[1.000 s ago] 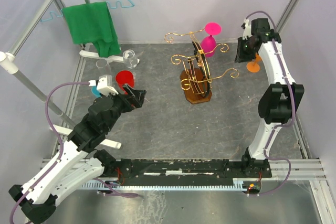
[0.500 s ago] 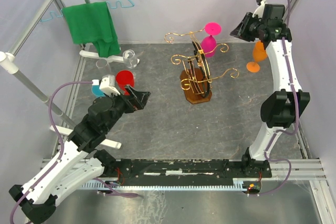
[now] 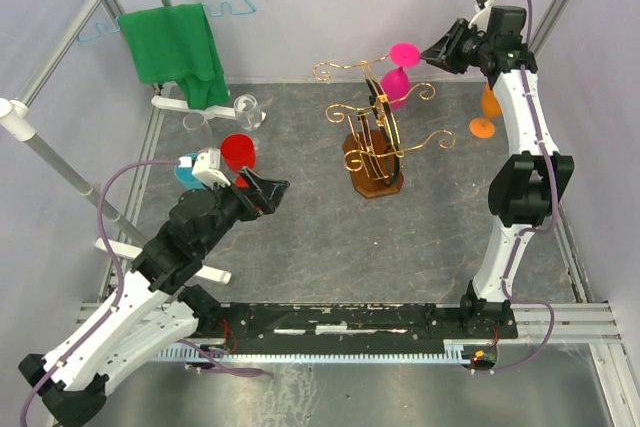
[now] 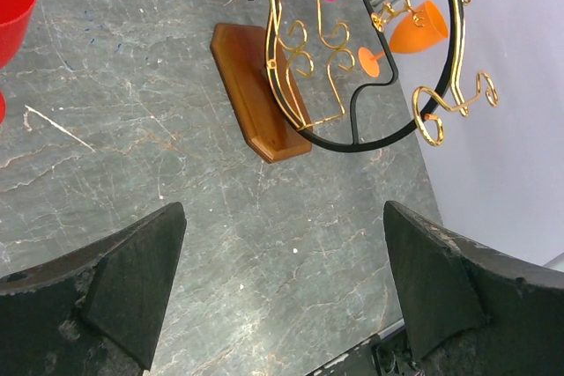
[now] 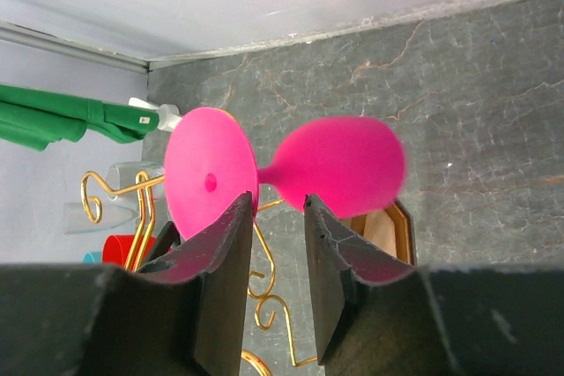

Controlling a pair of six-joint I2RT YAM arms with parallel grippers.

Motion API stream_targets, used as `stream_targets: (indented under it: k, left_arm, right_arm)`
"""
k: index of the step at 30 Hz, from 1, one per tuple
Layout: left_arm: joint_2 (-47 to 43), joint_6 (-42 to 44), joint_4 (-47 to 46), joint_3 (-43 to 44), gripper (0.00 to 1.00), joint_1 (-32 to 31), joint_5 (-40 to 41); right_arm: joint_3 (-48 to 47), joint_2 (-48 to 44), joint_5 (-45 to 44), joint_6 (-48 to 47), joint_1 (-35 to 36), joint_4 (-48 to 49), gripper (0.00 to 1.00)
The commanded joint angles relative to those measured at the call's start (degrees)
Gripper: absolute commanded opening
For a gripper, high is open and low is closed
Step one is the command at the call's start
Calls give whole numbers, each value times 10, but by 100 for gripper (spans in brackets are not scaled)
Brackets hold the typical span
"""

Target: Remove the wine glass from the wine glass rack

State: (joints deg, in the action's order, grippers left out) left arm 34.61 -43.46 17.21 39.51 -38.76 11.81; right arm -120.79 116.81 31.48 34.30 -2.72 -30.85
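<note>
The pink wine glass (image 3: 400, 72) hangs upside down from a back arm of the wine glass rack (image 3: 372, 137), a gold wire stand on a brown wooden base. My right gripper (image 3: 432, 55) is just right of the glass, level with its stem. In the right wrist view the gripper (image 5: 278, 204) is open, its fingertips just short of the thin stem between the foot (image 5: 210, 180) and the bowl (image 5: 339, 165), and nothing is gripped. My left gripper (image 3: 272, 187) hangs wide open over the table left of the rack (image 4: 352, 85), with bare tabletop between its fingers (image 4: 132, 279).
An orange glass (image 3: 487, 107) stands on the table behind my right arm. A red cup (image 3: 238, 150), a blue cup (image 3: 183, 169) and a clear glass (image 3: 247, 110) sit at the left. A green cloth (image 3: 175, 42) hangs from a turquoise hanger at the back left.
My right arm has swung up and left, from beside the orange glass to the pink glass, and its jaws have widened. The left arm has edged slightly to the right.
</note>
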Motion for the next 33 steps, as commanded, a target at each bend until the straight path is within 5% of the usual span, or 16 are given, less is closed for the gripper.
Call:
stream_targets:
  k: [1, 13, 16, 22, 33]
  left_arm:
    - [8, -27, -16, 7, 99, -2, -12]
    - [8, -32, -3, 8, 99, -2, -2]
    - [7, -33, -1, 8, 99, -1, 0]
    - [9, -34, 1, 7, 99, -2, 1]
    - [4, -39, 7, 6, 99, -2, 1]
  right_arm:
    - [-31, 5, 26, 16, 4, 30, 38]
    - [-20, 24, 60, 58, 16, 89, 37]
    - [-22, 26, 67, 60, 17, 93, 31]
    - [-16, 17, 77, 72, 18, 111, 3]
    - [16, 20, 46, 162, 12, 226, 1]
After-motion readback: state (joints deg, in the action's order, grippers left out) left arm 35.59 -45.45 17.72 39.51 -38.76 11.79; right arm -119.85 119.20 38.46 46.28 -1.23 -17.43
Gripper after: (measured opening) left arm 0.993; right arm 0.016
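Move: The foot of the pink wine glass, uppermost as the glass hangs bowl-down in the rack, is about 5 cm to my right hand's left, level with it in reach and about the same height. The rack's middle is roughly 12 cm left of that hand, 13 cm nearer me and 15 cm lower; the orange glass stands on the table some 14 cm right, 5 cm nearer and 20 cm below. From my left hand, the pink foot is about 33 cm ahead, 32 cm right and slightly higher. I ease my right hand about 3.5 cm left onto the pink glass's foot, fingers part open around its near edge, then shut them to pinch that thin rim. Keeping the pinch, I start drawing it up, a couple of centimetres in all, while the wrist rolls my hand's left side up a little over 10 degrees. ##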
